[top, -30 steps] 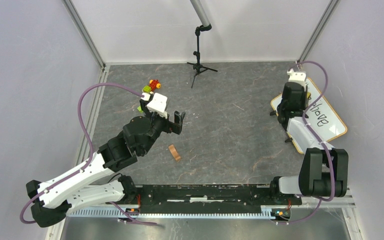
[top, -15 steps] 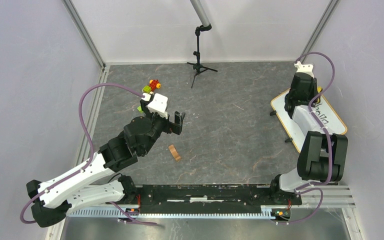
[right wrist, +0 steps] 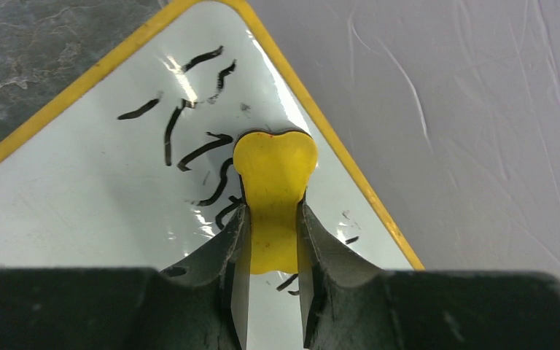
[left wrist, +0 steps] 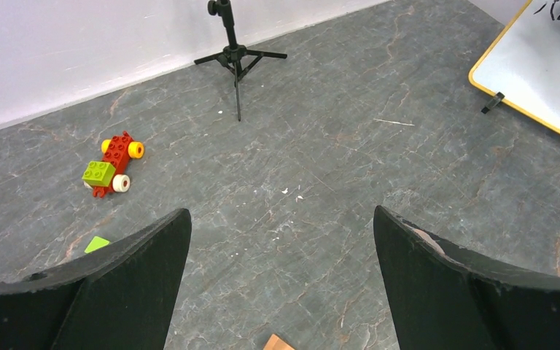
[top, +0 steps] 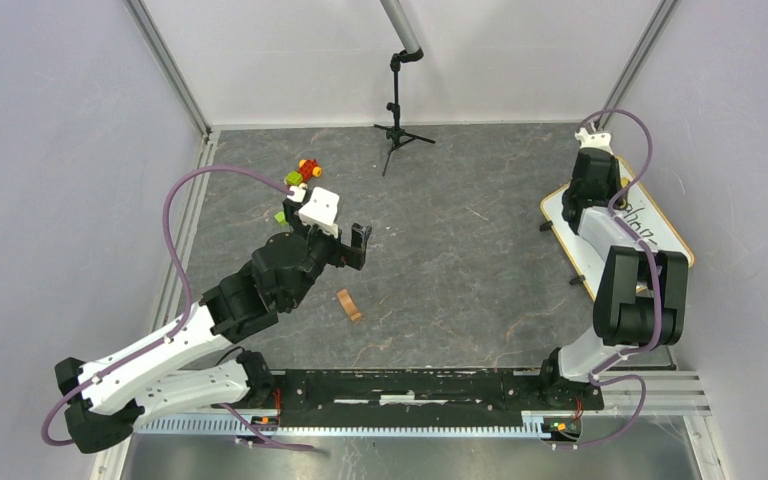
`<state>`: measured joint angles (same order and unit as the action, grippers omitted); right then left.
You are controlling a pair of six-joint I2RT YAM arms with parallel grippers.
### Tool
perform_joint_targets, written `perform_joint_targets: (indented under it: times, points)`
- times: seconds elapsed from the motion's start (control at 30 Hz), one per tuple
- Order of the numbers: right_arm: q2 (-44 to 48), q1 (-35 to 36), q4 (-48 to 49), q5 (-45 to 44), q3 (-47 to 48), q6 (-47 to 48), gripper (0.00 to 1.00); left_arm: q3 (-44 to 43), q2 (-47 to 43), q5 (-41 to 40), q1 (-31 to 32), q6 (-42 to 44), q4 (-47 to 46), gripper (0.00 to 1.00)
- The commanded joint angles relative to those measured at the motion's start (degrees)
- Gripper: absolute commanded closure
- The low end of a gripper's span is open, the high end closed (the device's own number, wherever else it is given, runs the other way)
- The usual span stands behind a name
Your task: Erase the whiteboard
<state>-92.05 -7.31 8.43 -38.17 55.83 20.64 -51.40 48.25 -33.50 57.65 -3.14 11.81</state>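
Observation:
The whiteboard point(top: 665, 245) lies at the far right, white with a yellow-tan frame, and also shows in the left wrist view point(left wrist: 547, 73). Dark handwriting point(right wrist: 189, 124) remains on the board point(right wrist: 80, 189) near its far corner. My right gripper point(top: 600, 190) is over that end of the board. In the right wrist view it point(right wrist: 272, 211) is shut on a yellow eraser point(right wrist: 273, 175), whose head rests on the strokes. My left gripper point(top: 355, 245) is open and empty above the floor at middle left, its jaws wide apart point(left wrist: 281, 211).
A red and green brick toy car point(top: 305, 170) point(left wrist: 113, 164) and a green piece point(left wrist: 96, 244) lie at the back left. A tan wooden block point(top: 348, 305) lies below my left gripper. A black tripod point(top: 397, 120) stands at the back. A wall runs close along the whiteboard's right side.
My right gripper has moved with the eraser up the board toward its far corner. Less handwriting shows on the middle of the board. The left arm has barely moved.

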Motion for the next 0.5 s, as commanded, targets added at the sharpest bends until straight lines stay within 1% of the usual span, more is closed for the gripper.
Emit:
perform_joint_targets:
  times: [0.0,0.07,0.1,0.17,0.27,0.47]
  points:
    - [-4.7,5.2,-0.3,1.8,1.2,1.6,0.79,-0.1,0.2,-1.7,0.3,3.0,-2.9,0.00]
    - [-5.8,6.9,-0.3,1.4,1.6,2.0,0.79,-0.1,0.4,-1.6,0.4,3.0,-2.9,0.00]
    - [-6.1,8.9,-0.4,1.8,1.8,1.8,0.79,-0.1,0.3,-1.6,0.4,3.0,-2.9,0.00]
    - [-6.1,10.0,-0.7,3.2,2.3,1.2,0.79,-0.1,0.4,-1.6,0.3,3.0,-2.9,0.00]
    - [-4.6,10.1,-1.4,3.9,3.5,-0.3,0.79,0.0,0.3,-1.6,0.3,3.0,-2.9,0.00]
    - [-1.5,8.0,-2.8,0.6,7.7,1.2,0.79,-0.1,-0.1,-1.2,0.4,3.0,-2.9,0.00]
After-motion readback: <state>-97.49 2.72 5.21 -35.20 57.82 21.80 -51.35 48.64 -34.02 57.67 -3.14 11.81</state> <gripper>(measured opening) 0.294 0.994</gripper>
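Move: The whiteboard's left-hand short edge, where the held yellow eraser is headed, is about 8 cm left of the right hand, 3 cm ahead and 5 cm lower. Remaining black strokes lie some 5 cm ahead and 2 cm left; more writing is about 4 cm back and 4 cm right. The board's far corner is roughly 9 cm straight ahead. From the left hand, that short edge is about 15 cm ahead, 43 cm right and 22 cm down. The yellow eraser, still pinched in the right fingers, is swept leftwards across the whiteboard to its left-hand short edge, about 8 cm over and sinking some 5 cm, with a smaller push forward. The wrist swings roughly 15 degrees counter-clockwise on the way; at the end the hand stops going left and rises about a centimetre. ##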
